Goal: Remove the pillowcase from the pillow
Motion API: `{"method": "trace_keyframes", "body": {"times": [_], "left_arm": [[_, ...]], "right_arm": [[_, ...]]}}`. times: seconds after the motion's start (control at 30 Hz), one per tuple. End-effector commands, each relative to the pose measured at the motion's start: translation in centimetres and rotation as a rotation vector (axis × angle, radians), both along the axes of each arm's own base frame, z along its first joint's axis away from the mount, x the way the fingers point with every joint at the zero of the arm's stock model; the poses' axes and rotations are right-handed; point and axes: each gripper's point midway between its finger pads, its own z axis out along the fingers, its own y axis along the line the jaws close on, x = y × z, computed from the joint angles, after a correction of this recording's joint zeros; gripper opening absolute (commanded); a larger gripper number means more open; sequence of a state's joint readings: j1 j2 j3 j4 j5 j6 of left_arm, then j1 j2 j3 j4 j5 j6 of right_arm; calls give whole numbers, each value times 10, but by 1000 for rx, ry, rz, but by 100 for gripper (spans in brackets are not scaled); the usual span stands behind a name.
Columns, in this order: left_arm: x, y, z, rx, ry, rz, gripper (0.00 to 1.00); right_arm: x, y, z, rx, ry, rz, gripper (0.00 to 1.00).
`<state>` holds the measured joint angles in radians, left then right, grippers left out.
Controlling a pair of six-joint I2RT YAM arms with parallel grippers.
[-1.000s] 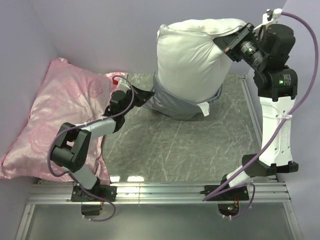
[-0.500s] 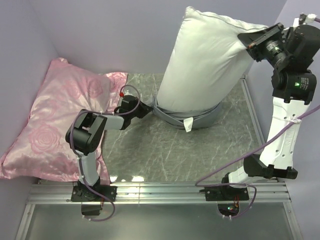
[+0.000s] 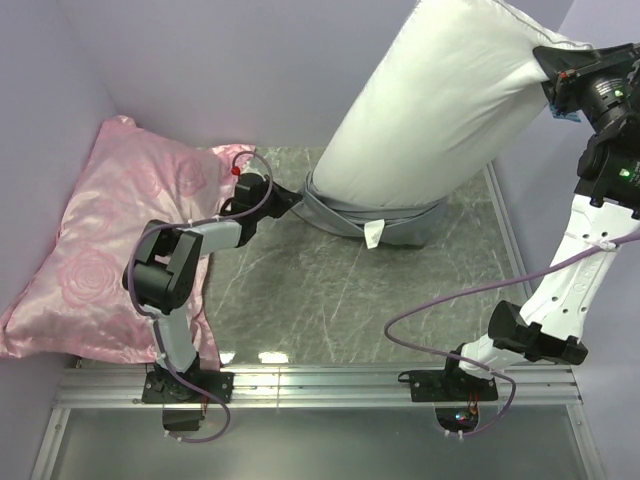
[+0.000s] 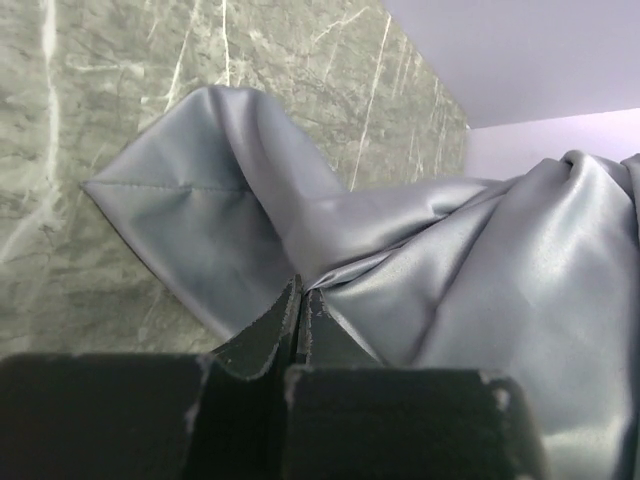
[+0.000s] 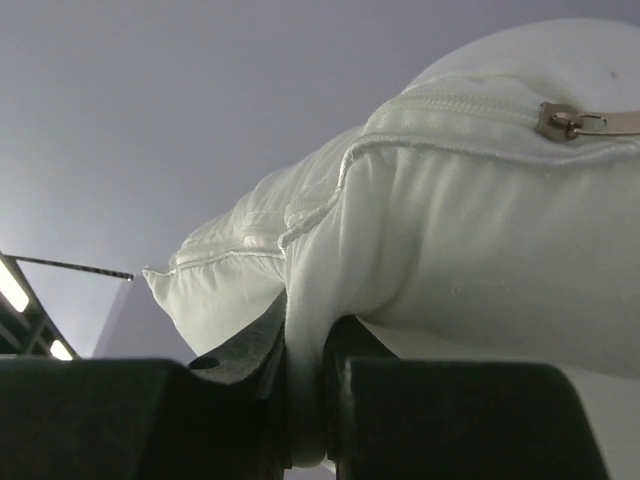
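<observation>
The plump white pillow (image 3: 440,105) hangs slanted in the air, its upper end high at the right. My right gripper (image 3: 556,70) is shut on that upper end, pinching a fold of the pillow (image 5: 440,250) next to its zipper seam. The silver-grey pillowcase (image 3: 380,218) is bunched round the pillow's lower end on the table, with a small white tag hanging from it. My left gripper (image 3: 296,196) is shut on the pillowcase's left edge, low over the table. In the left wrist view the pillowcase (image 4: 420,260) is stretched from the closed jaws.
A large pink rose-patterned pillow (image 3: 110,240) lies against the left wall, beside my left arm. The grey marbled table (image 3: 350,300) lies under the pillowcase. Lilac walls stand behind and on both sides. A metal rail (image 3: 330,385) runs along the near edge.
My right gripper has risen and swung right with the pillow, drawing more white pillow out of the pillowcase. The pillowcase has slid down to the pillow's bottom. My left arm shifted slightly, still gripping.
</observation>
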<state>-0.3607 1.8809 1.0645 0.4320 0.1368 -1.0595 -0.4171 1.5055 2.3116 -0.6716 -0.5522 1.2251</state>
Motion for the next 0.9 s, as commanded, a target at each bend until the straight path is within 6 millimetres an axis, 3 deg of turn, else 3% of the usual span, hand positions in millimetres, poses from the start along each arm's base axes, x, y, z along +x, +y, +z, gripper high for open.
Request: {"method": "trace_keyframes", "body": {"times": [0.0, 0.1, 0.13, 0.2, 0.23, 0.33, 0.6, 0.77, 0.87], "left_arm": [[-11, 104, -106, 247, 297, 252, 0], [-5, 116, -87, 229, 273, 290, 0], [-1, 120, -70, 225, 243, 303, 0], [2, 135, -55, 244, 230, 348, 0], [8, 139, -35, 238, 199, 358, 0], [14, 157, -20, 246, 204, 396, 0], [21, 175, -33, 261, 272, 408, 0], [32, 182, -60, 287, 353, 410, 0], [36, 181, -58, 284, 342, 413, 0]], "right_arm": [[-140, 19, 176, -155, -723, -152, 0], [-149, 16, 181, -143, -740, -162, 0], [-152, 12, 183, -148, -748, -179, 0], [-154, 11, 185, -123, -756, -168, 0], [-153, 8, 186, -117, -763, -163, 0], [-153, 4, 190, -76, -778, -134, 0], [-154, -6, 195, -29, -791, -115, 0], [-159, -9, 195, -32, -801, -116, 0], [-154, -14, 193, -27, -787, -116, 0]]}}
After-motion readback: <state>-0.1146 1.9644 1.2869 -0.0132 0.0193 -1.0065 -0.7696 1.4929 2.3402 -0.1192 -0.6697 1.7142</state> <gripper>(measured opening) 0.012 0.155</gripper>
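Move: The left hand, low and already shut on a corner of the grey pillowcase, has the middle of the pillowcase about 17 cm to its right, 5 cm back and some 5 cm lower; the pink pillow's middle lies roughly 38 cm to its left and 10 cm back. From the raised right hand, which holds the white pillow by a corner, the pillowcase lies about 55 cm below, 20 cm to the left and 6 cm ahead, still around the white pillow's lower end. Keeping its pinch on the white pillow's corner, the right hand hauls up about 12 cm and back and right by smaller amounts, away from the pillowcase, its fingers tilting up some 25 degrees. Against it the left hand, shut on the pillowcase corner all along, first lifts about 10 cm while easing left and a little forward, then swings down and faster to the left towards the pink pillow, ending some 14 cm left of its start and a little below it, tipping down and turning counter-clockwise. ##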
